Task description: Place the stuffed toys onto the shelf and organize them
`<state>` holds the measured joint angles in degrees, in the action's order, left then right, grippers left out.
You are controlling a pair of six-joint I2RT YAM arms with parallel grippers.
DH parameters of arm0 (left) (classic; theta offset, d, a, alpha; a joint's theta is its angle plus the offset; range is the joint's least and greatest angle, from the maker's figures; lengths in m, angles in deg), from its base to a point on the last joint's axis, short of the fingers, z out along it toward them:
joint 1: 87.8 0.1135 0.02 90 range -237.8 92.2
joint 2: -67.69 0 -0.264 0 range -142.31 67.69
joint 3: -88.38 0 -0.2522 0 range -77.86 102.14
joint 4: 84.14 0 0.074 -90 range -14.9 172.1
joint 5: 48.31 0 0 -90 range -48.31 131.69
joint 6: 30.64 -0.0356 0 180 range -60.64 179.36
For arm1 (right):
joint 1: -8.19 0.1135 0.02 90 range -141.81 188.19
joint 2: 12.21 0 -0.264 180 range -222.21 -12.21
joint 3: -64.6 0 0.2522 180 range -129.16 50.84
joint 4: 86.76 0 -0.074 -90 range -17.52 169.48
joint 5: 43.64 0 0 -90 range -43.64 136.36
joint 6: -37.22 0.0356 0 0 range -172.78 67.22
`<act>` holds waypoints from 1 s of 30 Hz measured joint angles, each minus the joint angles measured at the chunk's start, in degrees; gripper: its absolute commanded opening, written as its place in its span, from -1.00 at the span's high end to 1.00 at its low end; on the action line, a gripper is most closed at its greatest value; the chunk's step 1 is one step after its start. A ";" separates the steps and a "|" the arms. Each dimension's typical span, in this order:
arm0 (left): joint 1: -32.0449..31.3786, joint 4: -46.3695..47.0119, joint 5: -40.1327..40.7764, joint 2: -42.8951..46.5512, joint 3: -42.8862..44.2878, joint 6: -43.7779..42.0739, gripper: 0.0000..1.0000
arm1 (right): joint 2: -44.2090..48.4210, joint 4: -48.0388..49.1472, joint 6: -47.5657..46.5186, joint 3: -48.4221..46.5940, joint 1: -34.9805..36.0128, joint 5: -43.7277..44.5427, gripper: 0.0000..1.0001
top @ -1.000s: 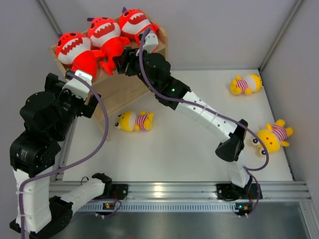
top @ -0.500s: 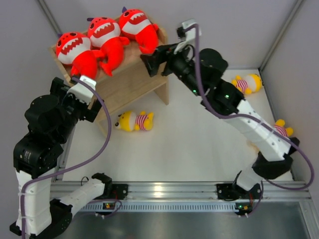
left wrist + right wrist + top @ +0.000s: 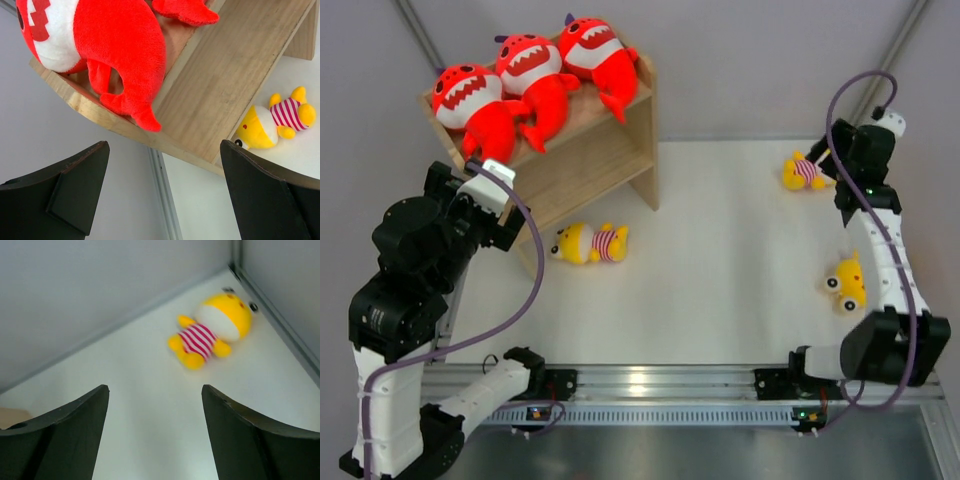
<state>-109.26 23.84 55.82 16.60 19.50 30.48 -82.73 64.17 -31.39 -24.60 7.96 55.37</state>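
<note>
Three red sharks (image 3: pixel 532 75) lie in a row on top of the light-wood shelf (image 3: pixel 595 160). One shark (image 3: pixel 100 45) hangs over the shelf's edge just above my left gripper (image 3: pixel 165 192), which is open and holds nothing. One yellow striped doll (image 3: pixel 590 243) lies on the table in front of the shelf. Another doll (image 3: pixel 805 170) rests in the back right corner. My right gripper (image 3: pixel 155 435) hovers open and bare a little short of this doll (image 3: pixel 212 332). A third doll (image 3: pixel 847 282) lies by the right arm's middle link.
Grey walls close in the white table at the back and both sides. An aluminium rail (image 3: pixel 640 380) runs along the near edge by the arm bases. A frame strip (image 3: pixel 162 200) runs under the left gripper, next to the shelf's side panel (image 3: pixel 225 85).
My right arm let go of the rightmost shark on the shelf top and swung across to the back right corner. My left arm has barely moved.
</note>
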 measured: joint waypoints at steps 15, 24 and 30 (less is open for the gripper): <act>4.87 -1.20 -0.83 0.15 -0.02 0.46 -0.97 | -39.08 6.43 8.61 -2.43 -13.11 -10.60 -0.49; 14.32 -3.34 2.89 3.74 0.55 2.36 -0.98 | -45.94 12.07 8.68 -7.32 -13.07 -15.19 -0.26; 18.49 -2.86 8.09 3.10 1.51 4.85 -0.98 | -49.13 11.91 8.55 -11.26 -13.00 -14.51 0.53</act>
<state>-90.76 20.98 63.90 19.71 21.01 35.33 -131.87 76.08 -22.85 -35.85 -5.04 40.86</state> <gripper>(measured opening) 0.987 0.329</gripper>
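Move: The far yellow stuffed toy, lying feet towards the left, is about 20 cm ahead of the right gripper, 11 cm to its right and 30 cm below. The near yellow toy lies some 13 cm back from that gripper and 19 cm to its right, equally low. The table's far right corner is roughly 9 cm farther out than the far yellow toy and 10 cm to its right. From the left gripper, the far yellow toy is about 40 cm ahead, 74 cm right and 39 cm down. Swoop the right gripper down some 27 cm and right onto the far yellow toy, tipping the fingers about 25 degrees down, then glide it forward, about 15 cm in all, to the toy's foot end. Only there draw the fingers from wide to about a third open around the nearer leg. Meanwhile swing the open left gripper left and slightly back, away from the shelf, turning it counter-clockwise. ##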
